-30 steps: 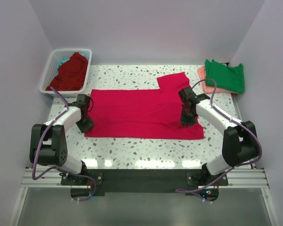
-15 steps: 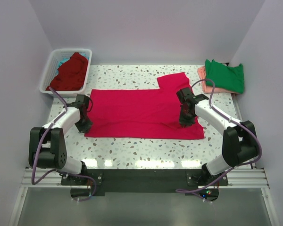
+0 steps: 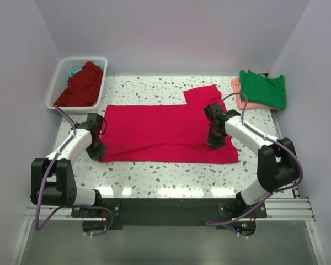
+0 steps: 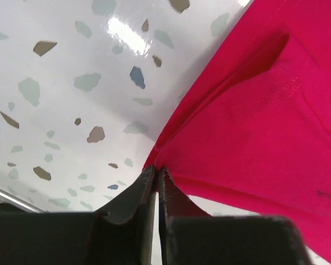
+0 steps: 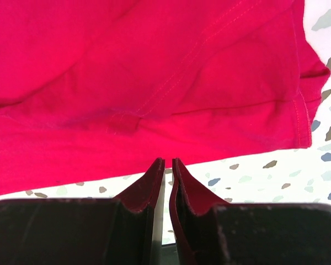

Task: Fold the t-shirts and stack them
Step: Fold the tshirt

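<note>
A bright crimson-pink t-shirt (image 3: 165,130) lies spread across the middle of the table, one sleeve pointing to the far side. My left gripper (image 3: 99,153) is at its near left corner. In the left wrist view the gripper (image 4: 156,170) is shut on that corner of the shirt (image 4: 265,110), which rises a little off the table. My right gripper (image 3: 214,142) stands over the shirt's right part. In the right wrist view its jaws (image 5: 166,161) are almost together, tips at an edge of the shirt (image 5: 154,66), with a wrinkle running toward them.
A white slatted basket (image 3: 56,91) at the far left holds a dark red t-shirt (image 3: 83,84) over a teal one (image 3: 73,72). At the far right a folded green t-shirt (image 3: 263,88) lies on a salmon-pink one (image 3: 236,91). Speckled table (image 3: 154,174) shows in front.
My left gripper has shut on the shirt's near left corner and drawn it slightly toward me. My right gripper has crept a little left on the shirt.
</note>
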You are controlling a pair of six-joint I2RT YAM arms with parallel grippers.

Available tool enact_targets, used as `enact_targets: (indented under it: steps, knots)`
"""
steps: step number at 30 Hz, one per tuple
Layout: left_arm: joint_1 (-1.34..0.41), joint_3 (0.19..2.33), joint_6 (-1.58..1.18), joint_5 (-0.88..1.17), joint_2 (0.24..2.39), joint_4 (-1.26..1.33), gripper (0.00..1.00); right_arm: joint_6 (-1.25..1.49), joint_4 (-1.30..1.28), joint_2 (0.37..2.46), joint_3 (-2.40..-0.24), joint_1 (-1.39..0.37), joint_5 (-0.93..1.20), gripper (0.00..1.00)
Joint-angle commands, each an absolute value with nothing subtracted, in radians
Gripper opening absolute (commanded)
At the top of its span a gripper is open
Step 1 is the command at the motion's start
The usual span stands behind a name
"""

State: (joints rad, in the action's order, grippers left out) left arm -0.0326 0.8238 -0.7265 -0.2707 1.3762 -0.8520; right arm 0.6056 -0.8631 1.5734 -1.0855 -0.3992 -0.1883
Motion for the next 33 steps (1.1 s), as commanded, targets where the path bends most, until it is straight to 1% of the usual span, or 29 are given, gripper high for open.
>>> enact_targets:
  steps: [1, 2, 9, 15, 21, 27, 33]
  knots:
    - [-0.021, 0.825, -0.756, -0.261, 1.394, -0.913, 0.16, 0.601, -0.848, 1.588, -1.138, -0.403, -0.184, 0.14]
    - [-0.023, 0.834, -0.768, -0.268, 1.411, -0.922, 0.2, 0.598, -0.848, 1.589, -1.141, -0.405, -0.189, 0.14]
    - [-0.023, 0.862, -0.781, -0.279, 1.444, -0.894, 0.28, 0.592, -0.85, 1.592, -1.149, -0.405, -0.192, 0.14]
    - [-0.023, 0.934, -0.761, -0.319, 1.414, -0.877, 0.29, 0.591, -0.854, 1.585, -1.147, -0.403, -0.201, 0.14]
    - [-0.023, 0.976, -0.73, -0.252, 1.377, -0.805, 0.29, 0.58, -0.853, 1.588, -1.126, -0.419, -0.175, 0.14]
    - [-0.023, 0.994, -0.726, -0.17, 1.445, -0.735, 0.29, 0.583, -0.844, 1.606, -1.12, -0.463, -0.172, 0.14]
    - [-0.023, 0.989, -0.695, -0.175, 1.532, -0.631, 0.29, 0.595, -0.833, 1.628, -1.126, -0.499, -0.163, 0.14]
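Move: The left fingers are still around the shirt's near left corner, about 1 cm below the hand point. From that hand the raised crease at the shirt's left edge lies roughly 9 cm ahead and level sideways, the shirt's far left corner about 25 cm ahead and 4 cm right. The right hand hovers some 4 cm above the cloth: the small fold tip is about 2 cm ahead and 3 cm left, the near right corner 2 cm back and 11 cm right. The left hand lets go of the near left corner, opening its fingers part way while it dips back and down about 2 cm. It then lifts and swings some 8 cm forward over the shirt towards the raised crease, drifting slightly right and starting to sink at the end. The right hand, nearly shut, creeps forward, then slides about 2 cm left over the cloth towards the fold tip. ##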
